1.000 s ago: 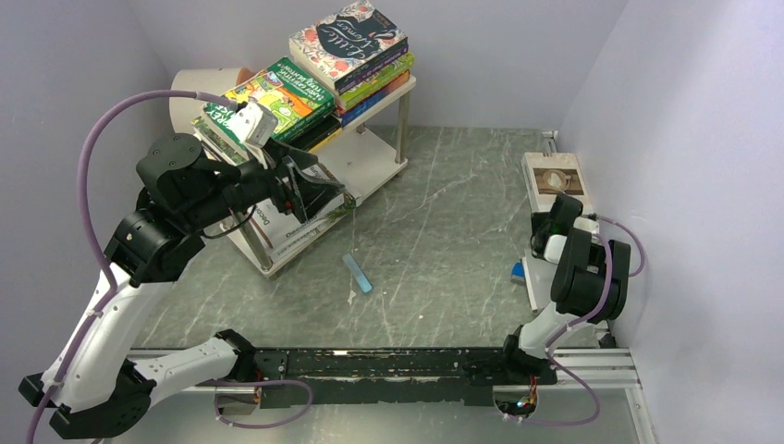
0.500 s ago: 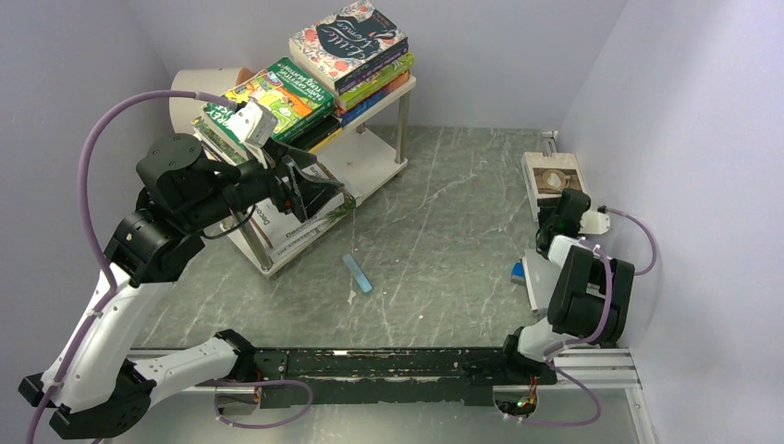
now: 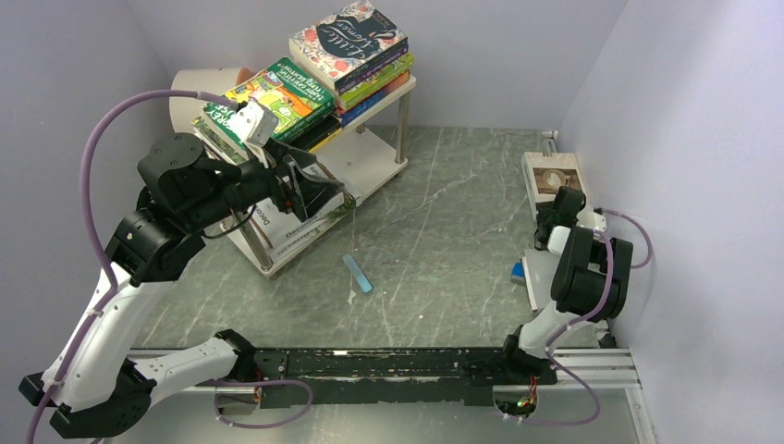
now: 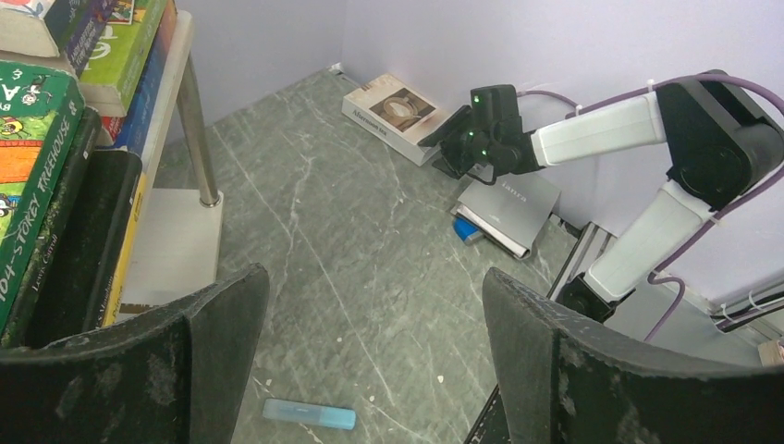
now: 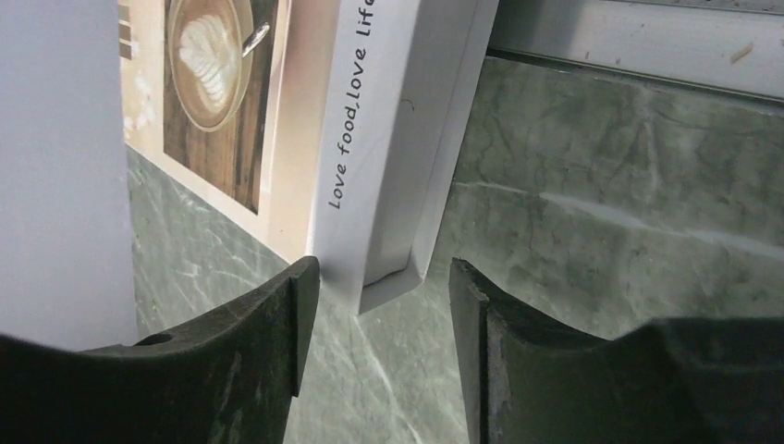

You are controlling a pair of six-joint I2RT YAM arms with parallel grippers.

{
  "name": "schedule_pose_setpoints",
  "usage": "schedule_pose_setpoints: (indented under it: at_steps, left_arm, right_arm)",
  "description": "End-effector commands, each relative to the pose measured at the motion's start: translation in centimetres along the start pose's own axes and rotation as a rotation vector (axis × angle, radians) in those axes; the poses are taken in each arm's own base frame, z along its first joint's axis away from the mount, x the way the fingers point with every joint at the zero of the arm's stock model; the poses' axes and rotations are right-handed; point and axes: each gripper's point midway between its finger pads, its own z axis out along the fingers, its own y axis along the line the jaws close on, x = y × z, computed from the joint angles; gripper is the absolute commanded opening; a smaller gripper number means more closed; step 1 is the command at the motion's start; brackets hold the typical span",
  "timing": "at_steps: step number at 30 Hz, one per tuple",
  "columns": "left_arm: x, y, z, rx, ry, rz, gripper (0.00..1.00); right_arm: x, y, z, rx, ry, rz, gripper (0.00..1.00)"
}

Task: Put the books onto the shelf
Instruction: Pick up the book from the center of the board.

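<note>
The white shelf [image 3: 379, 159] stands at the back left. Its top board carries two stacks of books: the floral one [image 3: 349, 42] uppermost on one, the green Treehouse one [image 3: 282, 97] on the other. A white book [image 3: 288, 227] lies on the lower board. My left gripper [image 3: 319, 190] hovers open and empty beside the shelf post [image 4: 199, 139]. At the right wall lies a white coffee-cover book [image 5: 370, 139], with a grey book [image 4: 513, 202] nearer. My right gripper [image 5: 379, 314] is open, and the coffee book's near corner sits just ahead of its fingertips, not gripped.
A small flat blue bar [image 3: 358, 274] lies mid-table. A small blue block [image 3: 518, 271] sits by the grey book. A white cylinder [image 3: 199, 92] stands behind the shelf. Walls close in on the left, back and right, and the arms' rail [image 3: 388, 365] runs along the near edge.
My right gripper has opened from nearly shut and shifted slightly toward the coffee book's corner. The left arm has not moved.
</note>
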Motion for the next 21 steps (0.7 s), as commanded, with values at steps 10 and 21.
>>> schedule_pose_setpoints:
  at_steps: [10, 21]
  left_arm:
    - [-0.9, 0.1, -0.3, -0.013, -0.013, 0.012, 0.89]
    - [-0.8, 0.0, -0.6, -0.014, -0.016, -0.002, 0.89]
  right_arm:
    - [-0.3, 1.1, 2.3, -0.026, -0.006, -0.025, 0.28]
    - [1.0, 2.6, 0.6, -0.146, 0.066, -0.012, 0.0]
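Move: The latte-picture book lies just past the right fingertips: its middle is about 9 cm ahead, 6 cm to the right and 2 cm lower, its near-left corner almost between the fingers. Behind the right hand, the grey book's middle is some 17 cm back and 2 cm right, with the blue object about 14 cm back and 11 cm left. From the left hand, the latte-picture book is roughly 28 cm ahead, 55 cm right and 46 cm lower. The right hand pushes forward about 3 cm towards the near edge of the latte-picture book, dipping half a centimetre first and then easing back up about 1 cm, its fingers tilting up some 5 degrees. Meanwhile its fingers close from a bit over half open to practically shut at the near-left corner, ending with the tips against the book's lettered near side and no thickness of the book between them. ##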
